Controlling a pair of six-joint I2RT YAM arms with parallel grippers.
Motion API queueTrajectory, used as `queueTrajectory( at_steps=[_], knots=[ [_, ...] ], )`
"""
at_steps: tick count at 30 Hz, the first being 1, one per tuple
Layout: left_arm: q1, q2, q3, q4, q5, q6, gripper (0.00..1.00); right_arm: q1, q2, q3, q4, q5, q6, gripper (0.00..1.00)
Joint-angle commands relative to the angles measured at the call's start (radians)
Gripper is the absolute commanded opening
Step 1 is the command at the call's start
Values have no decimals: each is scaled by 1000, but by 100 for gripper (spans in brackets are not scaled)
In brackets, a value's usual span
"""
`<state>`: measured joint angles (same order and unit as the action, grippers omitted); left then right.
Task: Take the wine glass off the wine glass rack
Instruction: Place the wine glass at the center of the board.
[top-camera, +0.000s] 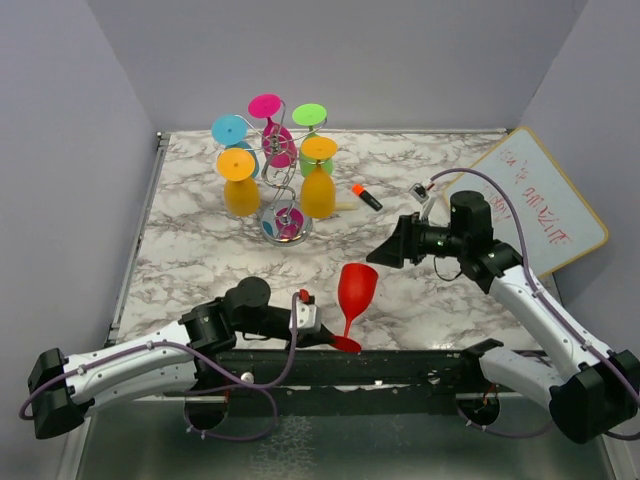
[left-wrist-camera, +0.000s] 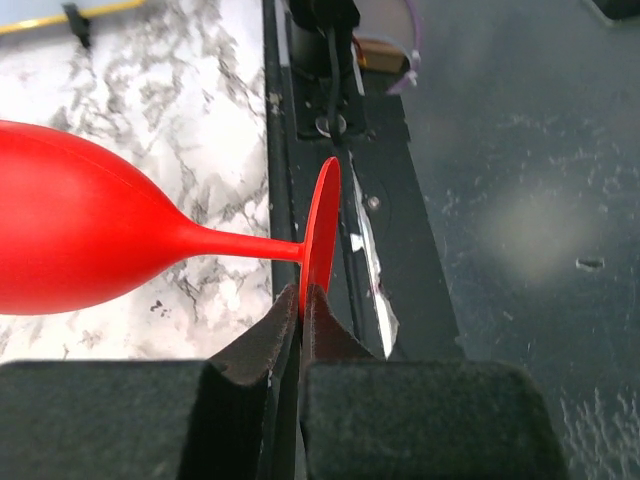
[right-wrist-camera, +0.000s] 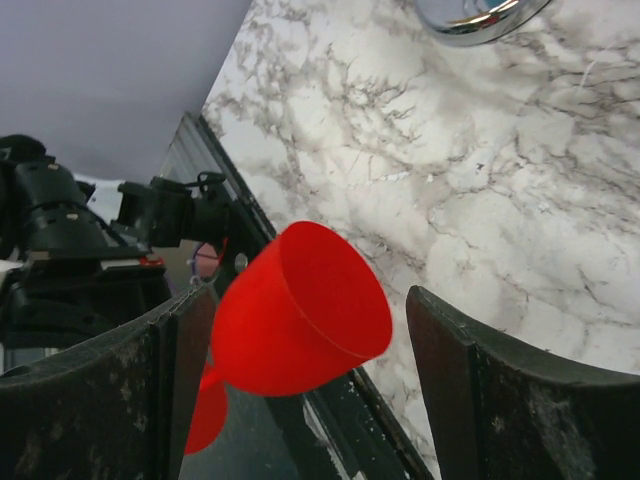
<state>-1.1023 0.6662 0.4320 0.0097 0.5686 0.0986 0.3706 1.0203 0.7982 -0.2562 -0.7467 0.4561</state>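
A red wine glass (top-camera: 357, 288) stands tilted over the table's near edge. My left gripper (top-camera: 322, 332) is shut on the rim of its round foot (left-wrist-camera: 322, 230), and its bowl (left-wrist-camera: 80, 240) leans slightly right and toward the back over the marble. My right gripper (top-camera: 392, 246) is open just right of the bowl. In the right wrist view the bowl (right-wrist-camera: 305, 310) shows between the two fingers (right-wrist-camera: 150, 390), touching neither. The wine glass rack (top-camera: 284, 205) stands at the back left with several coloured glasses hanging upside down from it. Its shiny base (right-wrist-camera: 480, 15) shows in the right wrist view.
An orange marker (top-camera: 366, 197) lies right of the rack. A whiteboard (top-camera: 545, 200) leans at the table's right side. Grey walls close in the back and sides. The black mounting rail (top-camera: 380, 365) runs along the near edge under the red glass.
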Motion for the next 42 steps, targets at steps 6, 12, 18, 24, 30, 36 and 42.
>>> queueTrajectory(
  at_steps=[6,12,18,24,30,36,42],
  knots=[
    [-12,-45,38,-50,100,167,0,-7,41,26,67,-275,-2,81],
    [-11,-119,21,-91,95,199,0,-7,44,-38,209,-403,114,76],
    [-11,-95,27,-107,108,223,0,-7,42,-36,286,-491,192,71],
    [-11,-68,42,-108,123,261,0,-6,39,-67,408,-551,306,65],
    [-11,-69,51,-108,126,290,0,-6,52,-68,405,-563,311,62],
    [-11,-58,69,-116,139,312,0,-4,80,-60,398,-574,302,58],
    [-11,-45,87,-155,147,323,0,-5,111,28,200,-474,161,59]
  ],
)
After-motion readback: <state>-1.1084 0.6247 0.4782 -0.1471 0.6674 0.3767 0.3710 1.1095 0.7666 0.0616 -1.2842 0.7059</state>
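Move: My left hand still pinches the wine glass by its foot; the glass lies nearly level, rim forward, its middle about 7 cm ahead, 3 cm right and 2 cm above those fingers. From my open right hand the glass's middle is about 11 cm back, 5 cm left and slightly below. Also from the right hand, the rack's foot stands roughly 20 cm ahead, 20 cm left, and the marker 28 cm straight ahead, both on the table 20 cm down. My right hand draws back some 6 cm while rising about 4 cm and edging left, turning roughly 30 degrees so its fingers swing counter-clockwise towards the bowl's right side. Its fingers narrow part way but stay open. My left hand keeps its pinch on the foot, shifts only a centimetre or two back and left, and tilts the glass rim-up by a dozen degrees while turning it slightly clockwise. ##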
